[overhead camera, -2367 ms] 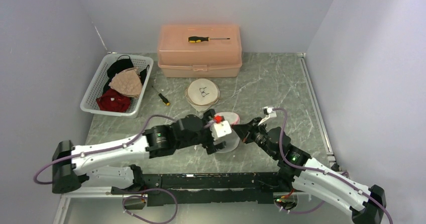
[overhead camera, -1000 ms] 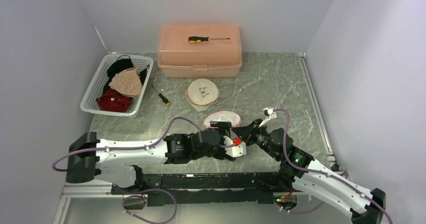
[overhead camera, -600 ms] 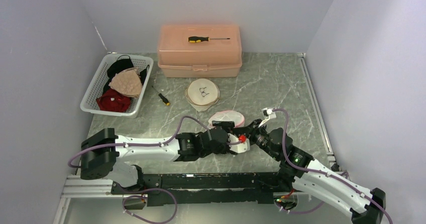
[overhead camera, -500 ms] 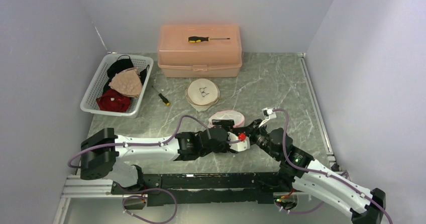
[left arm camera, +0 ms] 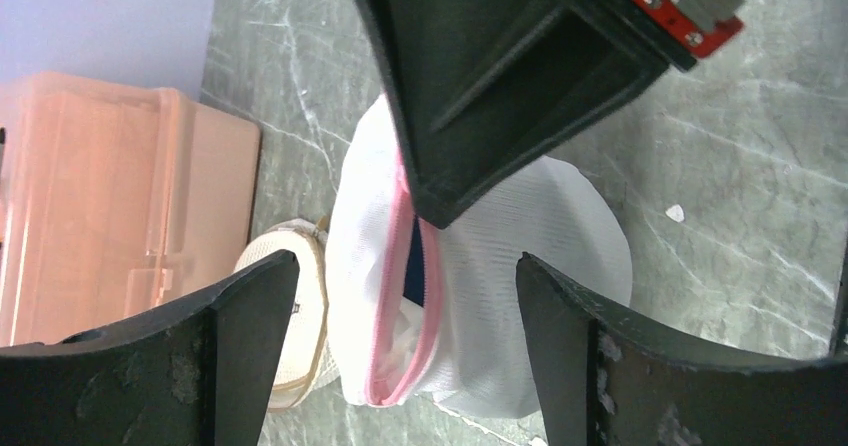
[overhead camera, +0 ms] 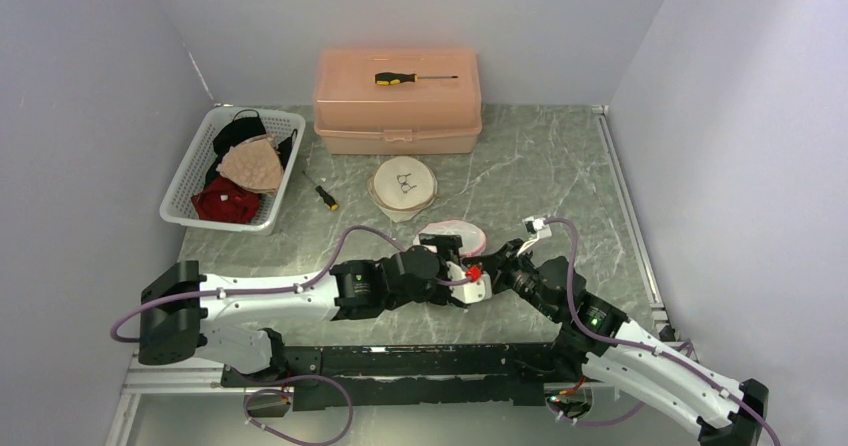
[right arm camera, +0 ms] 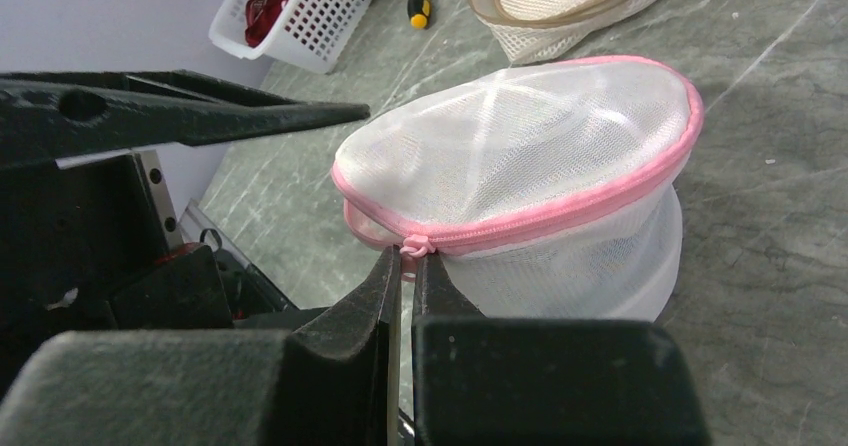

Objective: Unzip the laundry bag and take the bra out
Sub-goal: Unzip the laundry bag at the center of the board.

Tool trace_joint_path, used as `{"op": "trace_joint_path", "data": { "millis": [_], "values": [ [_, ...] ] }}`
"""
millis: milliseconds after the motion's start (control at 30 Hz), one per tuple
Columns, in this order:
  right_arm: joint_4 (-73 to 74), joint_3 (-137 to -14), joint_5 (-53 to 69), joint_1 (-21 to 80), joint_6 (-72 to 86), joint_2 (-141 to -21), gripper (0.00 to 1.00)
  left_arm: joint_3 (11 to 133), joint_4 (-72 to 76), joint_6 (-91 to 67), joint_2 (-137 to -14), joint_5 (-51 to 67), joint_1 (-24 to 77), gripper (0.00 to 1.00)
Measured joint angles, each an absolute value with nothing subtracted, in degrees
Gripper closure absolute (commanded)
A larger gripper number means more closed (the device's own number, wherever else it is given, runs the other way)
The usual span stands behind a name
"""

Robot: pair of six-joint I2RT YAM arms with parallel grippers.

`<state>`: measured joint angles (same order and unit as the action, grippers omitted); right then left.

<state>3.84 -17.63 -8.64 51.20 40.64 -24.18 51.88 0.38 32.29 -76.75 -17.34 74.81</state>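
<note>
The laundry bag (overhead camera: 452, 237) is a round white mesh pouch with a pink zipper (right arm camera: 560, 216), lying on the marble table between both arms. My right gripper (right arm camera: 408, 257) is shut on the pink zipper pull (right arm camera: 413, 248) at the bag's near edge. The left wrist view shows the zipper (left arm camera: 397, 296) partly parted, with a dark blue sliver and white fabric in the gap. The bra is hidden inside the bag. My left gripper (left arm camera: 405, 266) stands wide open, just short of the bag (left arm camera: 530, 266) and touching nothing. It sits beside the right gripper (overhead camera: 490, 262).
A pink plastic toolbox (overhead camera: 397, 106) stands at the back with a screwdriver (overhead camera: 415, 77) on its lid. At back left is a white basket (overhead camera: 185, 171) of garments. A beige round mesh bag (overhead camera: 403, 186) and a small screwdriver (overhead camera: 325, 197) lie behind the laundry bag.
My left arm has turned its gripper a little, beside the right gripper. The right gripper has kept its hold on the zipper pull.
</note>
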Motion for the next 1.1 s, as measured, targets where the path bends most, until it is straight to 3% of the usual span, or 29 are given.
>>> {"op": "trace_joint_path", "data": {
  "millis": [133, 200, 533, 1100],
  "values": [
    [3.84, -17.63, -8.38, 51.20, 40.56, -24.25, 1.00, 52.31, -0.75, 33.41, -78.39, -15.84, 74.52, 0.21],
    [3.84, -17.63, -8.32, 51.20, 40.53, -24.38, 1.00, 52.82, -0.95, 33.67, -79.99, -14.85, 74.04, 0.30],
    [3.84, -17.63, -7.40, 51.20, 40.12, -24.53, 1.00, 55.64, -1.98, 34.20, -82.67, -12.21, 70.78, 0.96],
    [10.00, -18.04, -17.43, 51.48, 40.18, -20.93, 1.00, 51.81, -1.13, 33.21, -77.80, -11.92, 71.50, 0.97]
  ]
}}
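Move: The left hand, open beside the laundry bag, goes for the pink zipper edge at the already opened end, about 2 cm ahead, 1 cm right and 2 cm below. The slider, still in the right fingers, lies some 4 cm to the left hand's right, level fore and aft and 1 cm lower. The glasses pouch is roughly 16 cm ahead, 9 cm left and 10 cm down. From the right hand, the closed zip stretch lies about 5 cm ahead, 2 cm right and 1 cm up. Down about 3 cm and forward some 2 cm, the left hand sets its open fingers over the pink edge and shuts them, pinching it behind the slider, then eases back and up about 1 cm and slightly left. Late on, the right hand, keeping the slider pinched, draws it roughly 3 cm right and 1 cm forward, away from the left fingers, yawing some 10 degrees clockwise. ##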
